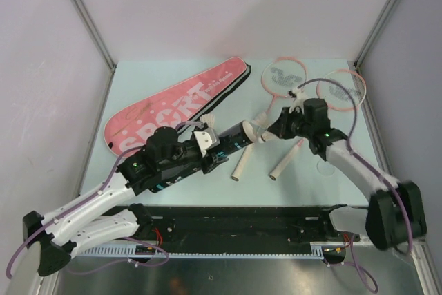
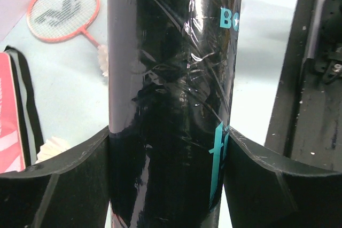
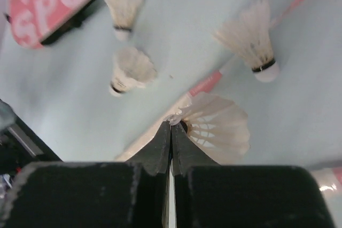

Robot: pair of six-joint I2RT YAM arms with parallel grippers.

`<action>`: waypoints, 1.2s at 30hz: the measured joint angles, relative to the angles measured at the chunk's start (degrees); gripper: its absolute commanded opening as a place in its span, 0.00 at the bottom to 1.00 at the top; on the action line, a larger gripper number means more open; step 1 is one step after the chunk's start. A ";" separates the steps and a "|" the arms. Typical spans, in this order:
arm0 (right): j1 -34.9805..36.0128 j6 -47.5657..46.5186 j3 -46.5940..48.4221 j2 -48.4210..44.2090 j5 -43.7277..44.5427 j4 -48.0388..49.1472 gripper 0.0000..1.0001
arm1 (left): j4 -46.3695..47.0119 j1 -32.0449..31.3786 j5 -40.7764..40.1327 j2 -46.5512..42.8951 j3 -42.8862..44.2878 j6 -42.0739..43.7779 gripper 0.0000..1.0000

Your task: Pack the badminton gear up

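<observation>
A long black tube [image 2: 171, 105] with teal lettering stands between the jaws of my left gripper [image 2: 168, 132], which is closed on it; in the top view the tube [image 1: 238, 139] lies slanted mid-table. My right gripper [image 3: 171, 126] is shut, pinching the feather rim of a white shuttlecock [image 3: 222, 124] just off the tube's far end [image 1: 261, 129]. Three more shuttlecocks [image 3: 123, 4] [image 3: 131, 70] [image 3: 251, 38] lie on the table below. Two pink-rimmed rackets [image 1: 283, 74] [image 1: 342, 88] lie at the back right. The pink "SPORT" bag [image 1: 173, 105] lies at the back left.
The rackets' pale handles [image 1: 245, 164] [image 1: 284, 160] reach toward the middle, under my right gripper. A black rail [image 1: 242, 222] runs along the near edge. Pale walls with metal posts [image 1: 83, 15] close in the table on three sides.
</observation>
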 measured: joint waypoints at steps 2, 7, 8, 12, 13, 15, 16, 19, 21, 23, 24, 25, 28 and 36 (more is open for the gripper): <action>0.42 0.55 1.20 -7.04 1.81 -3.04 0.00 | 0.02 0.00 -1.60 0.76 0.00 0.11 0.21; 4.94 1.05 5.53 -25.38 6.01 -7.61 0.00 | -0.04 0.00 -3.43 3.08 0.00 0.15 0.22; 5.90 1.05 6.49 -27.19 6.14 -8.04 0.00 | -0.04 0.00 -3.43 3.30 0.00 0.15 0.22; 8.50 1.14 10.99 -30.84 4.35 -9.42 0.00 | -0.02 0.00 -3.23 3.34 0.00 0.17 0.22; 8.96 1.14 11.80 -30.69 3.61 -9.42 0.00 | -0.04 0.00 -2.99 3.34 0.00 0.17 0.22; 9.92 1.11 12.41 -29.79 2.95 -9.70 0.00 | -0.02 0.00 -2.51 3.32 0.00 0.17 0.22; 10.43 1.14 12.41 -29.33 2.62 -10.03 0.00 | -0.02 0.00 -2.36 3.32 0.00 0.15 0.22; 11.30 1.79 12.39 -27.71 1.66 -10.86 0.00 | -0.02 0.00 -1.90 3.32 0.00 0.15 0.22; 11.45 2.80 12.39 -26.73 0.02 -11.04 0.00 | -0.04 0.00 -1.51 3.32 0.00 0.15 0.22; 11.72 4.15 12.39 -26.10 -1.95 -10.99 0.00 | -0.04 0.00 -1.40 3.32 0.00 0.13 0.22; 12.00 4.70 12.39 -25.81 -2.95 -10.97 0.00 | -0.04 0.00 -1.38 3.32 0.00 0.15 0.22; 12.35 5.53 12.39 -25.57 -3.91 -10.91 0.00 | -0.04 0.00 -1.36 3.32 0.00 0.13 0.22; 12.94 8.66 12.35 -24.70 -6.71 -9.46 0.11 | -0.04 0.00 -0.92 3.21 0.00 0.13 0.21; 12.61 26.40 2.80 -22.38 -14.47 7.87 0.66 | -0.28 0.00 0.07 1.03 -0.02 0.11 0.20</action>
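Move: The right hand already pinches a shuttlecock by its skirt; the open mouth of the tube lies about 11 cm back, 11 cm left and some 18 cm above it. A second shuttlecock lies 6 cm ahead and 4 cm left, 6 cm lower, and the near racket grip some 16 cm back and 13 cm left, 8 cm lower. From the left hand, which grips the tube, the mouth is roughly 9 cm ahead, 11 cm right and 8 cm up. Still pinching the shuttlecock, the right hand climbs steeply by about 23 cm while drawing back, its fingers tipping up, then sinks a little, swings left and farther back to the tube mouth, rolls its left side up some 30 degrees and opens there to let go. The left hand keeps its grip on the tube, dipping about 2 cm with a small nudge forward, then easing most of the way back. ##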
